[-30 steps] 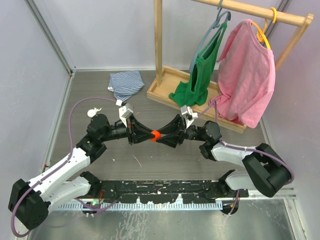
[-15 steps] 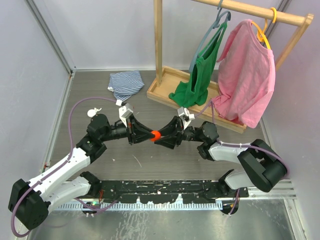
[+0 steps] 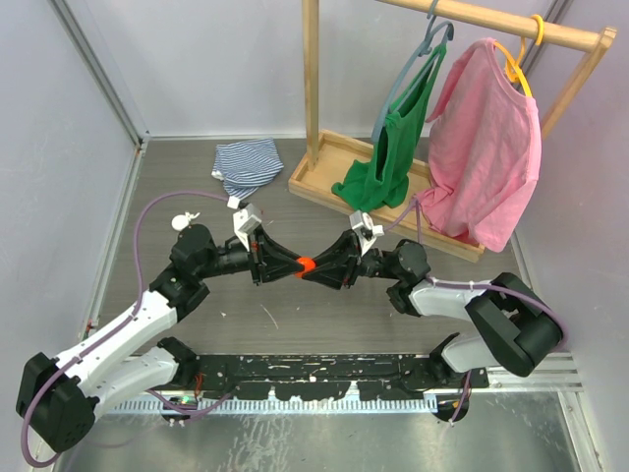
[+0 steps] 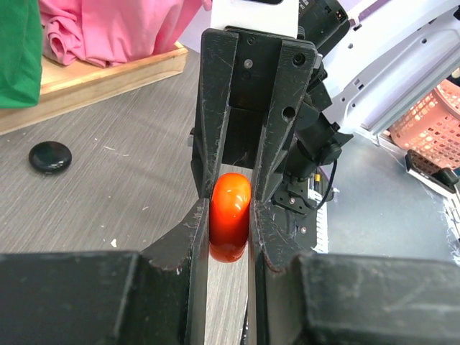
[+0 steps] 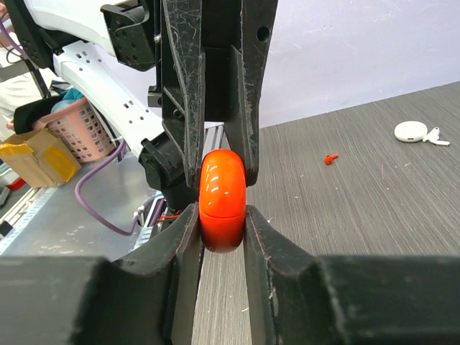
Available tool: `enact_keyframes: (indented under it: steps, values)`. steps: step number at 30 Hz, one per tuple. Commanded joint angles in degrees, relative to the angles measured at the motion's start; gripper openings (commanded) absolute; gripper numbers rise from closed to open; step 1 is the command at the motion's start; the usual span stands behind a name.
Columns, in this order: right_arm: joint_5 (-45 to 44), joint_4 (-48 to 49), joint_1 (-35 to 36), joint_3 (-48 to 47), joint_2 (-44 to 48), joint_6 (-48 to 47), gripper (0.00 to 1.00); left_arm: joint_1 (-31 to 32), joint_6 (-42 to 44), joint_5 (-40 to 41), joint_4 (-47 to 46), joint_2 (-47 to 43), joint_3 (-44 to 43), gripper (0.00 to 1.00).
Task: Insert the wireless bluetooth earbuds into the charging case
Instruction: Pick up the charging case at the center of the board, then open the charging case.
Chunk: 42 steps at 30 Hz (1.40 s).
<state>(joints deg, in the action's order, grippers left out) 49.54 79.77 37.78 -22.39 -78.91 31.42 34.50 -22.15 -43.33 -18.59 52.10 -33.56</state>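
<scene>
A glossy orange charging case (image 3: 306,265) hangs above the table's middle, lid shut, clamped from both sides. My left gripper (image 3: 294,265) is shut on it from the left, pressing its flat faces (image 4: 229,215). My right gripper (image 3: 318,267) is shut on the same case (image 5: 222,201) from the right, its fingertips meeting the left ones. One tiny orange earbud (image 5: 330,159) lies on the table, apart from both grippers. A white earbud (image 5: 436,141) rests next to a white round case (image 5: 411,131).
A black round case (image 4: 49,157) lies near the wooden rack base (image 3: 324,172). The rack carries a green top (image 3: 393,147) and a pink shirt (image 3: 486,147). A striped cloth (image 3: 246,164) lies at the back. The white case (image 3: 180,223) sits by the left arm.
My right gripper has moved in a little toward the left one and closed on the orange case. The left gripper has held the case still throughout.
</scene>
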Motion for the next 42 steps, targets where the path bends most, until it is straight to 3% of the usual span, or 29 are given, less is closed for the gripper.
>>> enact_keyframes:
  steps: [1,5,10,15,22,29,42]
  values:
    - [-0.7,4.4,0.2,-1.3,-0.3,-0.7,0.28,0.1,1.5,-0.2,-3.4,-2.2,-1.3,0.06]
    - [-1.2,4.4,0.3,-1.1,0.0,-1.5,0.12,0.1,2.2,-0.4,-2.2,-2.6,-1.4,0.09]
    - [-1.7,4.4,0.4,-0.5,1.0,-2.6,0.04,0.1,3.4,0.4,1.5,-2.6,-2.1,0.17]
    - [-1.4,4.3,0.3,0.1,1.9,-4.2,0.03,0.1,2.8,3.8,3.4,-2.3,-2.5,0.22]
    - [-1.2,4.7,0.9,0.7,1.8,-5.1,0.03,0.1,-0.7,4.3,3.7,0.3,-4.1,0.51]
    - [-1.6,5.2,1.0,1.1,2.2,-5.1,0.02,0.1,-0.3,4.9,4.5,0.3,-4.0,0.64]
    - [-0.6,5.3,1.5,1.2,2.9,-5.3,0.01,0.1,-0.3,12.2,7.7,0.2,-4.9,0.66]
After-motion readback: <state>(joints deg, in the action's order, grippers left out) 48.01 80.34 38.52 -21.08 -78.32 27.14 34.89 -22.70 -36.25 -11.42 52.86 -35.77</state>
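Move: The orange charging case is between both hands' fingertips, about 1 cm to the right of the left hand's point and 1 cm to the left of the right hand's, level with both. From the left hand, roughly 20 cm below, the black case lies some 17 cm ahead and 12 cm right. On the table to its left are the white case, about 23 cm ahead and 35 cm left, and the small red earbud, 8 cm ahead and 32 cm left. The left fingers let go of the orange case, spreading wide, while the right hand keeps it pinched and holds practically still, tilting only slightly. As it opens, the left hand eases about 1.5 cm forward and 1 cm down, turning some 5 degrees counter-clockwise, so its rear finger stays close beside the case and the front one stands well clear. ##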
